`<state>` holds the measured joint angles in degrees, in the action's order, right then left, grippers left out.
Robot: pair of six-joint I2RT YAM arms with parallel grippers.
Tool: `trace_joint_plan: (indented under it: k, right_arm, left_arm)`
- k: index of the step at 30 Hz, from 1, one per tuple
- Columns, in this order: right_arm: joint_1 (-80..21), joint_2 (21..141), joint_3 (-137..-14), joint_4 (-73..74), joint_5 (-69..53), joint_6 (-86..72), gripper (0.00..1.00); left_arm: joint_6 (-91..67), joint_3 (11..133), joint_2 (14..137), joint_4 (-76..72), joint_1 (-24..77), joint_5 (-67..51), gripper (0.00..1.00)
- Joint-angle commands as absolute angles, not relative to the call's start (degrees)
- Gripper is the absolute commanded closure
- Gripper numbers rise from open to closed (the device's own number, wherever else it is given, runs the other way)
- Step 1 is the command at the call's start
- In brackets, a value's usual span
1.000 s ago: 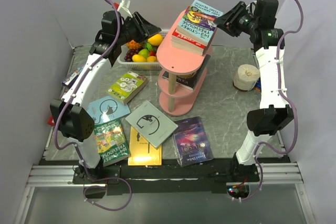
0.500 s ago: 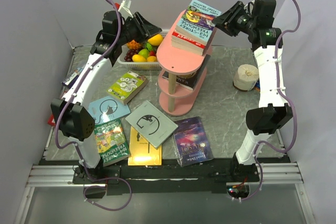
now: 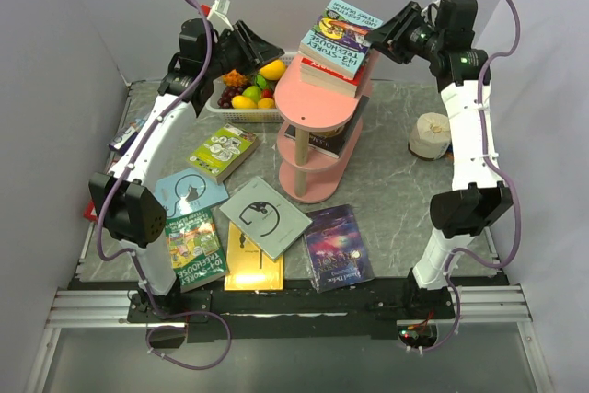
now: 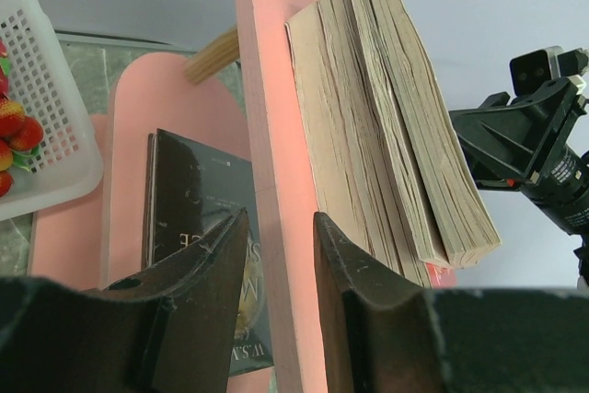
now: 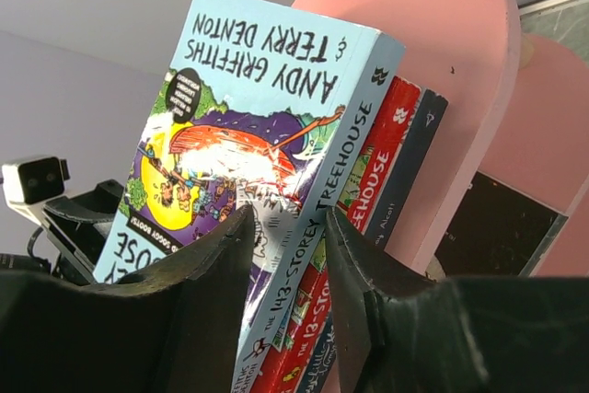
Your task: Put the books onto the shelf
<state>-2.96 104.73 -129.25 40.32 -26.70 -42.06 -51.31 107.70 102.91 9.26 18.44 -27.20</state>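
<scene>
The pink shelf (image 3: 317,109) stands mid-table with a stack of books on its top tier, a light-blue Treehouse book (image 3: 339,32) uppermost above a red one (image 5: 379,167). A dark book (image 3: 328,141) lies on the middle tier. My right gripper (image 3: 386,37) hangs at the stack's right end, jaws partly apart, the light-blue book's spine (image 5: 317,200) just beyond them. My left gripper (image 3: 274,51) is at the top tier's far-left end; the tier's edge (image 4: 276,135) is just beyond its fingers. Several books lie on the table: green (image 3: 223,149), grey (image 3: 267,216), purple (image 3: 336,246).
A white fruit basket (image 3: 223,109) stands behind the shelf, under my left arm. A pale roll (image 3: 430,135) sits at the right by the right arm. More books, yellow (image 3: 253,266) and green Treehouse (image 3: 196,250), lie at the front left.
The light-blue book has slid a little to the left on the stack. My right gripper has moved slightly left. The left arm has not moved.
</scene>
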Motion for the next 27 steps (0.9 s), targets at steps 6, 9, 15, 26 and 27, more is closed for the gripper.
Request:
trace_joint_plan:
  k: [6, 9, 15, 26, 27]
  right_arm:
    - [-1.23, 93.69, -119.53, 34.89, -24.86, -40.78, 0.53]
    - [-1.41, 92.38, -118.04, 34.54, -25.84, -41.13, 0.54]
    - [-3.16, 88.51, -113.38, 31.55, -26.89, -41.84, 0.54]
    - [-7.82, 89.12, -114.08, 32.61, -25.84, -41.13, 0.51]
    - [-7.91, 89.12, -114.08, 32.78, -25.75, -41.05, 0.51]
  left_arm:
    - [-52.64, 111.44, 102.66, 5.80, 18.11, -26.37, 0.59]
    - [-53.87, 113.55, 103.44, 5.36, 18.11, -25.75, 0.59]
    - [-56.60, 116.10, 104.67, 3.43, 18.11, -25.22, 0.59]
    - [-59.41, 118.83, 107.67, 2.37, 19.07, -29.62, 0.60]
    - [-59.41, 118.83, 107.67, 2.37, 19.16, -30.14, 0.60]
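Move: The 143-Storey book tops the stack on the shelf; its middle lies about 7 cm left of the right hand, 4 ahead and 1 lower. The 13-Storey book is right under it, some 6 left, 3 ahead and 4 below that hand; the shelf's top board centres about 9 left, 3 back and 8 below. From the left hand, the 143-Storey book is roughly 14 cm right, 5 ahead and 2 above, the board 12 right, 2 back and 5 below. Draw the right gripper back about 6 cm beside the 143-Storey book's spine towards its near end, easing slightly out to the right first, then swinging left and rising a little, fingers still part open. Meanwhile raise the left gripper some 5 cm on the page-edge side, tilting its fingertips up a little, ending with a slight dip and its opening unchanged. ##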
